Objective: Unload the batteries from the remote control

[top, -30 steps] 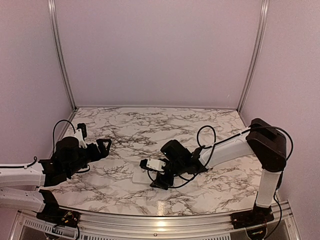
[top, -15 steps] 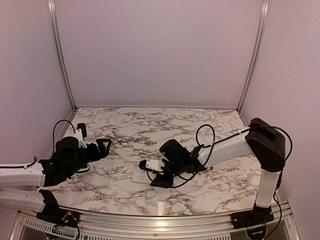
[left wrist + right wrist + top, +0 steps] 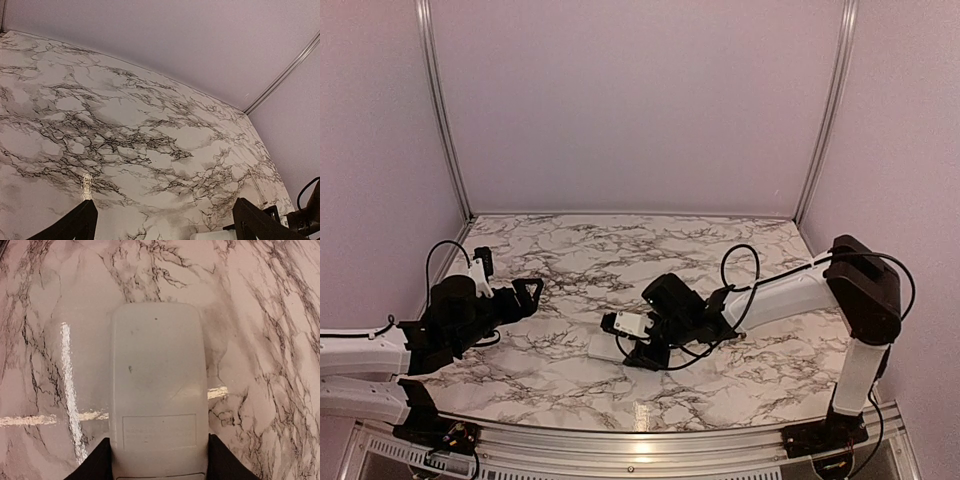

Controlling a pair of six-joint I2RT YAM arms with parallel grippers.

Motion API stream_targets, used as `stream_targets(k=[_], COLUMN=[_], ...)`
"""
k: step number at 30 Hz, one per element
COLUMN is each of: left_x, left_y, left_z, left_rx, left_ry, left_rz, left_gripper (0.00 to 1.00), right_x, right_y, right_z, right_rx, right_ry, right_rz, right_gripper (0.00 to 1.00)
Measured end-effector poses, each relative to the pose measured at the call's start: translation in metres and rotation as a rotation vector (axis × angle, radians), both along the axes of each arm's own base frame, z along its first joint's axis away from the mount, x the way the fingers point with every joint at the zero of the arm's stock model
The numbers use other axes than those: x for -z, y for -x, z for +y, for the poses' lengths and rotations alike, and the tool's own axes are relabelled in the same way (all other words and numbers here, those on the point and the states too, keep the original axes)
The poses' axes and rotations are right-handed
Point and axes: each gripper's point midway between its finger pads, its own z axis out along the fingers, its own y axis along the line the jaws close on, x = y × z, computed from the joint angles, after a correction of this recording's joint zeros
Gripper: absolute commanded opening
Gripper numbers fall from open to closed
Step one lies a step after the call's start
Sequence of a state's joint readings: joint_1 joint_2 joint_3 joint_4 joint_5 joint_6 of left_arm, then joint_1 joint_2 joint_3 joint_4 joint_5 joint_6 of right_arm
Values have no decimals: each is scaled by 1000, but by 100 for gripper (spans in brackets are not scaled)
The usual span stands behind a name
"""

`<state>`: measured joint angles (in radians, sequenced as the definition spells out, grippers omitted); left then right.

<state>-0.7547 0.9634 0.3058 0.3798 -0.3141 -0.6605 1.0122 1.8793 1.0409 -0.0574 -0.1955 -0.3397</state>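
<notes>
The remote control (image 3: 157,390) is a flat white slab held just above the marble table (image 3: 570,260), its back face up with a faint rectangular outline near my end. My right gripper (image 3: 157,467) is shut on it, with a black finger (image 3: 92,462) pressed against each long side. From above, the remote control (image 3: 601,348) pokes out to the left of the right gripper (image 3: 638,355). The batteries are hidden. My left gripper (image 3: 525,292) hangs open and empty over the table's left side, well away from the remote; its fingers (image 3: 75,225) stand wide apart.
A thin pale stick (image 3: 256,186) lies on the table at the far right of the left wrist view. Purple walls with metal corner posts (image 3: 440,110) close in the table on three sides. A black cable (image 3: 740,270) loops above the right arm.
My right gripper's jaws have closed in on the remote's sides, and the right arm has shifted slightly. The left arm has not moved.
</notes>
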Motion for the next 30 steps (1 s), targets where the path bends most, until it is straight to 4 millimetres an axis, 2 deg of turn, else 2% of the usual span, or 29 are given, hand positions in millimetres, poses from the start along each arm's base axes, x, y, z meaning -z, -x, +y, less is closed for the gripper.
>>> stream_targets(k=[10,16,19,23,30], left_x=[-5,4,17,30,29], left_y=[2,2,4,8,21], left_z=[-5,-21,-36,-57,-88], left_rx=[32,100,172,272,447], left_ry=[20,27,22,31,101], left_rz=[-23,-8,25,58,61], left_gripper=[99,99,99,98,96], right_x=[-43,-74,-76,-77,-78], right_y=[-16,-36,-40,-40,-44], right_z=[-7,-11,-22,-27,-28], right_rx=[105,189,230,248,264], right_ry=[-31,-89,-100,-121,-148], right_rz=[-71,-190,-235,-257,-287], right_gripper=[35,33,33,33,29])
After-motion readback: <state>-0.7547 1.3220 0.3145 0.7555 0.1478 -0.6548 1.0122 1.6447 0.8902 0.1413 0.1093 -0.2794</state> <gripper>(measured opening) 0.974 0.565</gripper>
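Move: The remote control is already in the right fingers, gripped towards its right end, its middle about 4 cm to that hand's left. The left gripper hangs some 23 cm left of the right hand, 7 cm farther out and 13 cm higher; a thin rod lies about 25 cm to the right hand's right and 10 cm ahead. From the left hand the remote is roughly 19 cm right, 7 cm back and 13 cm below. Keeping its pinch on the remote's sides, the right hand lifts it about 8 cm, also carrying it forward and a little right while the fingers swing forward, then nearly stops. After that the left hand, still wide open, sweeps some 9 cm right and slightly down towards the remote, turning about 25 degrees clockwise. ##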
